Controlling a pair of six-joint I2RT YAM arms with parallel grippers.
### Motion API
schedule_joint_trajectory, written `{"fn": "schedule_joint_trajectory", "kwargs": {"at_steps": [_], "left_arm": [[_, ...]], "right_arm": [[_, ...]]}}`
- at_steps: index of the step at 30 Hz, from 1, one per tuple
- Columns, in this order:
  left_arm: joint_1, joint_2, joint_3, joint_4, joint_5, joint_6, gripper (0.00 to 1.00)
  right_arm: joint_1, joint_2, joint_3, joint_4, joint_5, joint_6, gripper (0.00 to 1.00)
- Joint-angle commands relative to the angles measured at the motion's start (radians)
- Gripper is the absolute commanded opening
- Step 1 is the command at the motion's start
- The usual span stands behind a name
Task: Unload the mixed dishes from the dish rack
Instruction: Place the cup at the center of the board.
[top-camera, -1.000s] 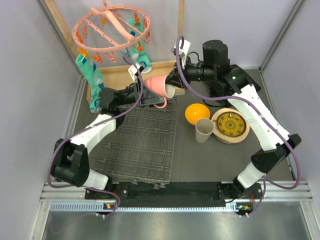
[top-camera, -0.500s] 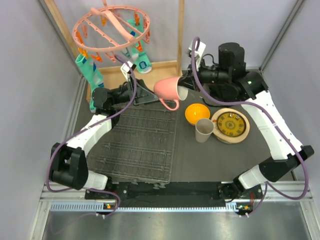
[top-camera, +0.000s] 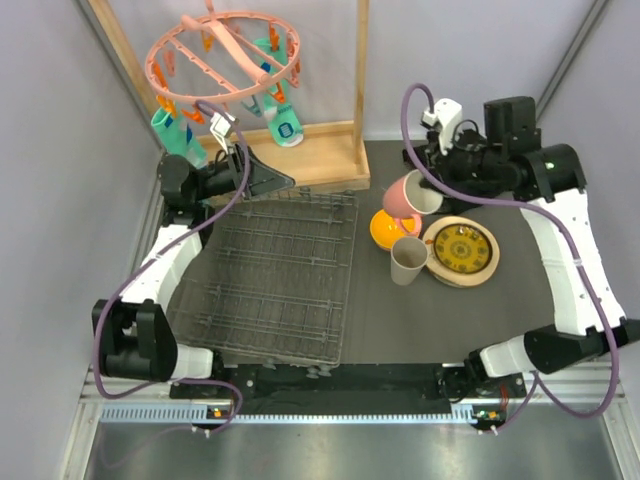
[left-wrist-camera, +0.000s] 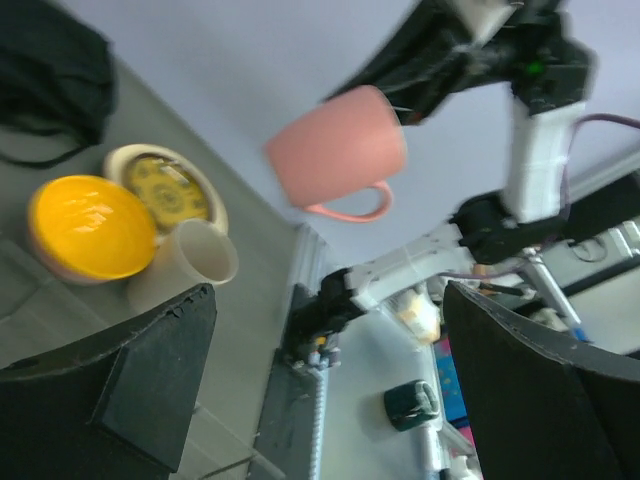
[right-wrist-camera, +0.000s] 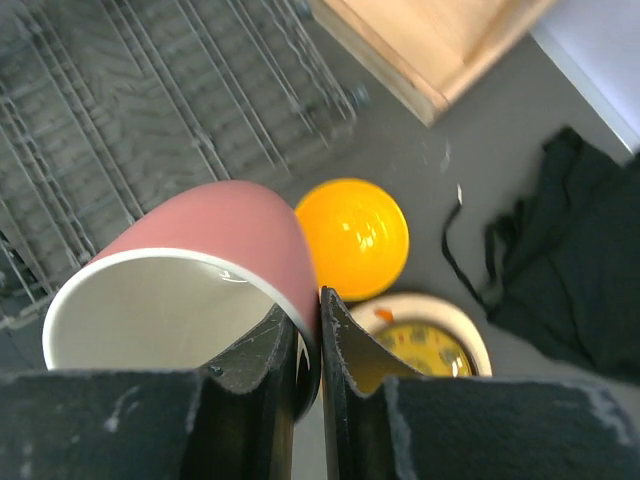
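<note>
My right gripper (top-camera: 424, 190) (right-wrist-camera: 320, 300) is shut on the rim of the pink mug (top-camera: 404, 194) (right-wrist-camera: 200, 250) (left-wrist-camera: 335, 150). It holds the mug tilted in the air above the orange bowl (top-camera: 392, 229) (right-wrist-camera: 355, 235) (left-wrist-camera: 90, 225). Beside the bowl, on the mat right of the rack, stand the beige cup (top-camera: 408, 260) (left-wrist-camera: 195, 255) and the small yellow patterned plate (top-camera: 460, 250) (right-wrist-camera: 420, 345) (left-wrist-camera: 165, 185). The dark wire dish rack (top-camera: 270, 280) (right-wrist-camera: 120, 120) shows no dishes. At its far left corner my left gripper (top-camera: 275, 180) (left-wrist-camera: 325, 300) stands open and holds nothing.
A wooden frame (top-camera: 300, 150) stands behind the rack, with a pink peg hanger (top-camera: 225, 55) carrying teal socks (top-camera: 180, 140) above it. A black cloth (right-wrist-camera: 560, 260) (left-wrist-camera: 50, 60) lies at the back right of the mat.
The left gripper has drawn back to the left. The right gripper has carried the mug to the right, from the rack's far edge to above the orange bowl.
</note>
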Motion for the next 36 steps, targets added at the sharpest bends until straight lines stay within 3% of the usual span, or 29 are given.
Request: {"fn": "schedule_joint_trajectory", "kwargs": {"at_steps": [1,6,11,15,22,36], "left_arm": [[0.043,-0.039,0.1,-0.59,0.007,0.509,0.99],[0.054,-0.008,0.16,-0.886,-0.048,0.809,0.99],[0.054,0.028,0.252,-1.182,-0.178,1.081,0.99],[0.054,0.038,0.304,-1.312,-0.315,1.203,0.99],[0.052,0.022,0.31,-1.403,-0.508,1.302,0.98],[0.052,0.022,0.275,-1.425,-0.556,1.393,0.98]], "right_arm": [[-0.022,-0.158,0.036,-0.119,0.031,-0.069,0.0],[-0.024,-0.219,0.022,-0.303,0.095,-0.125,0.0],[-0.051,-0.279,-0.116,-0.423,0.155,-0.167,0.0],[-0.082,-0.343,-0.266,-0.436,0.181,-0.19,0.0],[-0.139,-0.408,-0.503,-0.389,0.181,-0.22,0.0],[-0.188,-0.342,-0.705,-0.251,0.16,-0.244,0.0]]}}
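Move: My right hand holds the pink cup by its rim. The bare spot of board it is bound for lies about 15 cm back, 11 cm to the right and some 31 cm below. The grey cup stands roughly 4 cm back, 2 cm right; the yellow bowl 8 cm ahead, 1 cm left; the stacked plates 3 cm ahead, 16 cm right, all 26 to 30 cm lower. From my left hand that spot is about 14 cm back, 40 cm right and 32 cm below. Keeping the pink cup's rim pinched, I swing my right hand back and to the right almost level, then sink it steeply, about 17 cm down in all, towards the bare board nearer than the plates, tipping the fingers steeper by some 35 degrees. Meanwhile my empty, open left hand drops about 14 cm over the rack, going left and forward, its fingers tipping down. ##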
